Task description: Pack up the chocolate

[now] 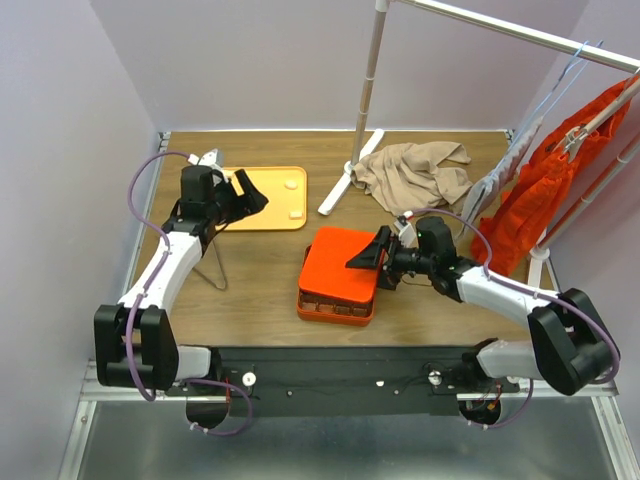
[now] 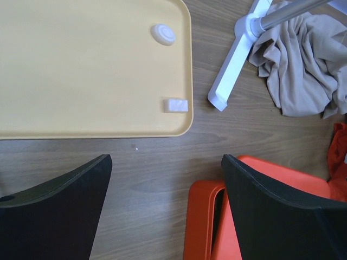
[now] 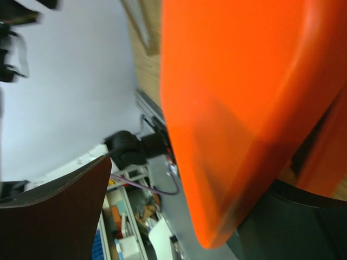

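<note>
Two cream-white chocolate pieces lie on the flat yellow-orange tray (image 2: 81, 70): a round one (image 2: 162, 34) and a small rectangular one (image 2: 176, 105). In the top view they (image 1: 291, 185) sit near the tray's right edge. My left gripper (image 2: 167, 162) hangs open above the wood just off the tray's near edge, nothing between its fingers. The orange box (image 1: 337, 288) sits mid-table with its lid (image 1: 342, 258) lying askew on top. Dark brown shapes show under the lid's near edge. My right gripper (image 1: 372, 252) is open at the lid's right edge. That lid (image 3: 244, 108) fills much of the right wrist view, blurred.
A white rack foot (image 1: 348, 172) and its pole (image 1: 368, 75) stand at the back. A beige cloth (image 1: 415, 172) lies beside them, and an orange garment (image 1: 545, 190) hangs at right. A thin wire stand (image 1: 212, 265) is beside the left arm.
</note>
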Controlling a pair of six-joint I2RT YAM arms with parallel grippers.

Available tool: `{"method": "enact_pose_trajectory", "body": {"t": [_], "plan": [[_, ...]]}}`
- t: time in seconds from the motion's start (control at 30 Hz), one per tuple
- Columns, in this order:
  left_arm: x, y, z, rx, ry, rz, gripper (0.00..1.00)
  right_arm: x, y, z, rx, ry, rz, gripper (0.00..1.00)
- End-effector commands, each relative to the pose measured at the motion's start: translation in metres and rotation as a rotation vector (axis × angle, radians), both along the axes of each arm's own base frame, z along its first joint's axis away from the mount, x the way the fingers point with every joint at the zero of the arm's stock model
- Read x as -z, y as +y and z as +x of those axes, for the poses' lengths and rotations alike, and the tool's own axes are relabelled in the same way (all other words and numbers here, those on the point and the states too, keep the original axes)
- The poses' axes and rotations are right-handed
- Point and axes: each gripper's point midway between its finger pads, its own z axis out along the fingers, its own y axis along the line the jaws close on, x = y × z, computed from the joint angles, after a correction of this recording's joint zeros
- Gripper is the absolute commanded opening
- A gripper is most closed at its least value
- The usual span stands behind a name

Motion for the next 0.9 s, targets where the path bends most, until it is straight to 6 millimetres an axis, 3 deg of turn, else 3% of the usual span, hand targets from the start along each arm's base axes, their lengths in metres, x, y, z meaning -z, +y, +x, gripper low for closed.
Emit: {"method": "enact_pose_trajectory", "body": {"t": [0.0,0.17,0.33,0.4,0.57,0.87], "plan": [[-0.011,-0.019,0.01,0.057,-0.031,-0.003,0.92,0.038,-0.015,-0.032,-0.111,0.101,-0.149,0.93],[0.001,-0.052,0.011,0.14,0.006,0.005,0.92,0.06,-0.028,-0.041,-0.152,0.115,-0.265,0.92],[0.009,-0.071,0.012,0.188,0.026,0.008,0.92,0.063,-0.031,-0.032,-0.211,0.064,-0.35,0.92],[0.013,-0.076,0.01,0.207,0.036,0.011,0.92,0.067,-0.035,-0.032,-0.238,0.08,-0.394,0.93],[0.02,-0.083,0.006,0.26,0.048,0.025,0.92,0.056,-0.037,-0.019,-0.249,0.032,-0.454,0.93],[0.024,-0.085,0.008,0.266,0.063,0.04,0.92,0.049,-0.058,-0.021,-0.199,0.056,-0.573,0.93]]}}
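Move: The lid lies askew on the chocolate box, its middle about 6 cm left of the right hand, 1 cm back and 5 cm below. The box's middle is some 7 cm left, 4 cm back and 8 cm below; the white stand foot is roughly 22 cm ahead and 2 cm left. From the left hand the lid is about 19 cm right, 15 back and 11 below; the yellow tray lies some 5 cm ahead, 2 left and 15 below. The lid's right edge is worked at by the right hand, still wide open: it sinks about 5 cm and draws back some 3, then eases a little forward and on left over that edge, while the wrist tips the left-pointing fingers about 25 degrees further down and turns counter-clockwise. The left hand, open and clear of everything, swings about 8 cm right towards the lid and then sinks too. ##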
